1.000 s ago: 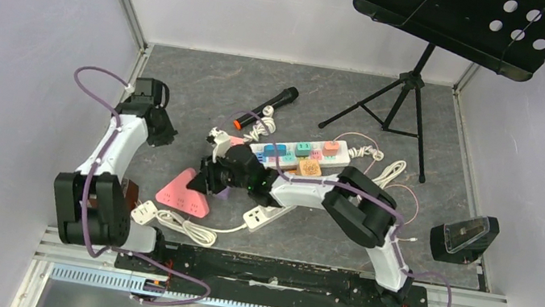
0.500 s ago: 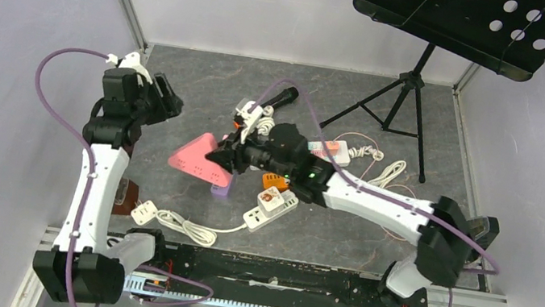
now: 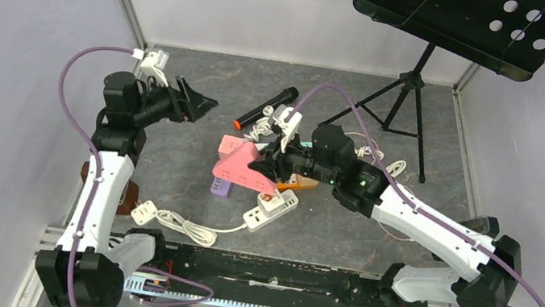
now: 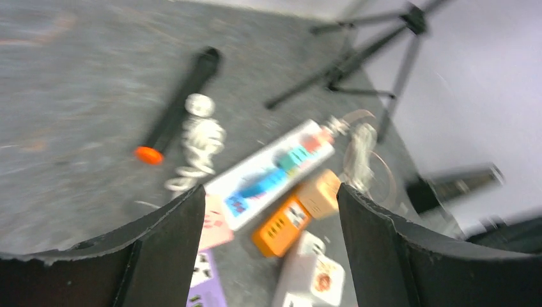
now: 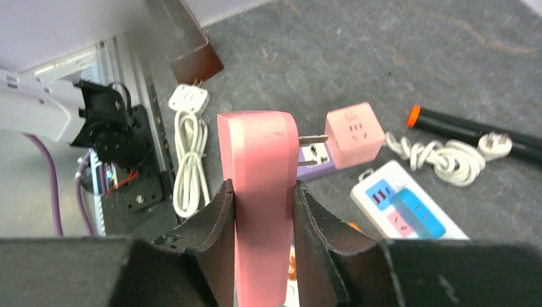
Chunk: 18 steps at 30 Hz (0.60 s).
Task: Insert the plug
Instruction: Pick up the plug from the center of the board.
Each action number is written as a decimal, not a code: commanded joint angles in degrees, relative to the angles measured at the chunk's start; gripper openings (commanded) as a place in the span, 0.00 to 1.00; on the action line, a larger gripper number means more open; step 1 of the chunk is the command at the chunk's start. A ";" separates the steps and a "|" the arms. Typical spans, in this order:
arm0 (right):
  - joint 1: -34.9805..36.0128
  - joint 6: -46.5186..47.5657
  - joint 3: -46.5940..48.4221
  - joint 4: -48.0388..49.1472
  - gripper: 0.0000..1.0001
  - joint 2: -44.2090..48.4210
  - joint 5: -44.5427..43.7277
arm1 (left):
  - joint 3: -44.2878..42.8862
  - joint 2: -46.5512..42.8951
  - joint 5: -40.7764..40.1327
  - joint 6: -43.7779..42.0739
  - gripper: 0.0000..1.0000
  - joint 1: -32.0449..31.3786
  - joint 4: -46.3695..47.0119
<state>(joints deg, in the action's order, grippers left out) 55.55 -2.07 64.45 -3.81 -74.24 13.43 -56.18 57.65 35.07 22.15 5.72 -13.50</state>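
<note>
My right gripper (image 5: 263,192) is shut on a pink triangular socket block (image 5: 259,153) and holds it above the floor at centre (image 3: 241,168). A white plug (image 3: 145,212) on a coiled white cable lies on the floor at the front left, also seen in the right wrist view (image 5: 189,99). Its cable runs to a white power strip (image 3: 271,208). My left gripper (image 3: 200,100) hangs open and empty high at the back left, far from the plug. In the left wrist view its fingers (image 4: 169,243) frame blurred sockets below.
A pink cube adapter (image 5: 355,134) sits against a purple adapter (image 5: 316,158). Behind lie a long white strip with coloured sockets (image 4: 271,173), an orange block (image 4: 286,224), a black torch (image 3: 266,108) and a coiled cable (image 5: 450,157). A music stand's tripod (image 3: 399,99) stands back right.
My left gripper has opened and the left arm has risen and swung toward the back centre. My right arm has carried the pink block from the front left to the centre.
</note>
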 commanded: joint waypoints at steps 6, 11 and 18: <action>-2.18 4.68 0.10 -10.85 0.00 7.32 4.35 | 3.71 -3.20 33.53 -7.65 0.84 -13.11 8.44; -2.71 5.40 -0.12 -12.16 0.00 10.05 5.96 | 6.13 -4.94 31.99 -11.60 0.86 -22.27 7.68; -3.15 4.09 1.64 -13.32 0.00 11.30 7.57 | 6.75 -9.68 24.13 -16.62 0.85 -29.21 0.15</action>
<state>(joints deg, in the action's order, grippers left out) 52.88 2.42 63.99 -18.41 -64.55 18.46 -49.84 52.12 62.41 12.05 -21.52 -9.65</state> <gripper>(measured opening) 0.318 0.854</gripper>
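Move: The pink triangular plug, already pinched by the right hand, sits about 15 cm back and 14 cm to the right of the left hand, perhaps 3 cm lower; the pink cube plug stands below it, roughly 5 cm right, 2 cm back and 22 cm down. From the right hand, the held plug's middle is about 5 cm left, 1 cm back and 2 cm down, with that cube some 15 cm left, 11 cm ahead and 21 cm down, and the purple strip 16 cm left, level fore-and-aft, 23 cm down. The right hand keeps its pinch on the pink triangular plug, easing about 5 cm right and 3 cm back with a small dip and return in height. The wide-open left hand sweeps in towards the plug's free end, some 16 cm back and as far right, swinging clockwise about 55 degrees until its fingers point right; it doesn't close. ##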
